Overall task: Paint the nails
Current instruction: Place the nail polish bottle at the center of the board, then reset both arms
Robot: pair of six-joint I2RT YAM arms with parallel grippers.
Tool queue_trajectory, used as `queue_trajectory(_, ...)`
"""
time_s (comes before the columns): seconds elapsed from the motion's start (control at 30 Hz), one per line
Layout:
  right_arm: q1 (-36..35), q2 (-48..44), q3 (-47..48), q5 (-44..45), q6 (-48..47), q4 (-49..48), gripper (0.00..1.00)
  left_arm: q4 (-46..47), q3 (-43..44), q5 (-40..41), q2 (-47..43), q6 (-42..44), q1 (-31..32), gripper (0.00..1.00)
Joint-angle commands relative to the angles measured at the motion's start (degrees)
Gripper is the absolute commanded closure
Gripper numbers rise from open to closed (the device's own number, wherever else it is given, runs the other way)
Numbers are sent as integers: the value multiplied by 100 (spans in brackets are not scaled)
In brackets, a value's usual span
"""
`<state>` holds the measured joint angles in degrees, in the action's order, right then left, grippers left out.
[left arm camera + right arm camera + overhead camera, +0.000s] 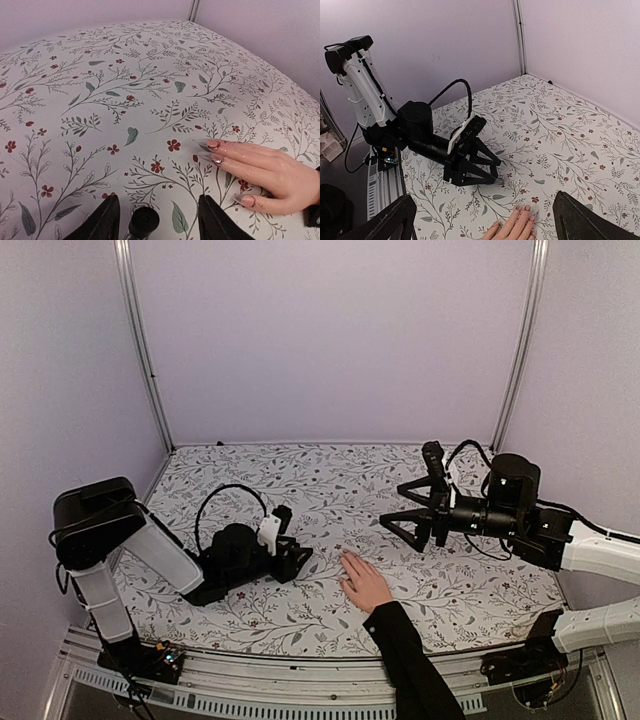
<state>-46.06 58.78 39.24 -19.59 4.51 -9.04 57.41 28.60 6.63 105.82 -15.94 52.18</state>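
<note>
A light-skinned hand (365, 583) with a black sleeve (410, 660) lies palm down at the table's front middle. Its nails (214, 144) are long and pinkish with clear tips, pointing left in the left wrist view. My left gripper (303, 561) moves low over the table just left of the hand. Its jaws stand apart around a small bottle with a black cap (144, 220), without touching it. The same bottle (496, 181) shows at the fingertips in the right wrist view. My right gripper (392, 506) hovers wide open beyond the hand, holding nothing.
The table wears a floral cloth (330, 490). Lilac walls with metal corner posts (145, 345) close in three sides. The left arm's black cable (225, 495) loops above its wrist. A metal rail (300, 670) runs along the near edge.
</note>
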Motion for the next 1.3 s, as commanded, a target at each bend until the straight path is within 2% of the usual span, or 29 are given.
queue_trajectory(0.0,27,-131,-10,127,182,-25,1,-551,55,179,-808,180,68,37)
queue_trajectory(0.13,84,-17,77,112,330,84,1,-1793,503,-10,-1676,337,25,21)
queue_trajectory(0.17,132,34,120,42,412,111,1,-2129,634,-103,-1928,357,-16,7)
queue_trajectory(0.2,206,120,171,-84,474,160,1,-2447,767,-230,-2158,347,-88,1)
queue_trajectory(0.4,682,520,275,-497,892,103,1,-4074,1512,-1072,-3362,183,-900,0)
queue_trajectory(0.63,1262,621,136,-513,1220,-95,1,-4912,1691,-1534,-4135,-17,-2023,0)
queue_trajectory(0.83,2353,638,-321,-561,1637,-442,1,-4718,971,-2201,-4280,-688,-3140,0)
queue_trajectory(1.07,3096,822,-1086,-128,1788,-829,1,-4253,187,-2056,-4271,-879,-3252,0)
queue_trajectory(1.27,3191,853,-1435,56,1849,-1053,1,-4117,-145,-1884,-4096,-901,-3254,0)
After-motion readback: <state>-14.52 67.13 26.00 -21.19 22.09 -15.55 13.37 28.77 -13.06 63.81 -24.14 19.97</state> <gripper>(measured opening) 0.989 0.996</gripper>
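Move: The nail polish bottle stands on the board right between the left hand's half-open fingers, its middle about 2 cm below that hand. The person's hand lies flat some 17 cm to the right of the bottle and 6 cm nearer the robot, about 3 cm below the left hand. From the right hand, the bottle is roughly 19 cm to the left, 7 cm ahead and 23 cm down. The left fingers, already apart around the bottle, spread fully as the left hand climbs steeply off it by about 25 cm, then swings left and sinks again, ending some 17 cm left, 11 cm higher and slightly forward of where it was, the wrist turning a little counter-clockwise. Meanwhile the right hand, empty and still wide open, goes forward, then sweeps right and down away from the bottle, turning clockwise by some 35 degrees. ##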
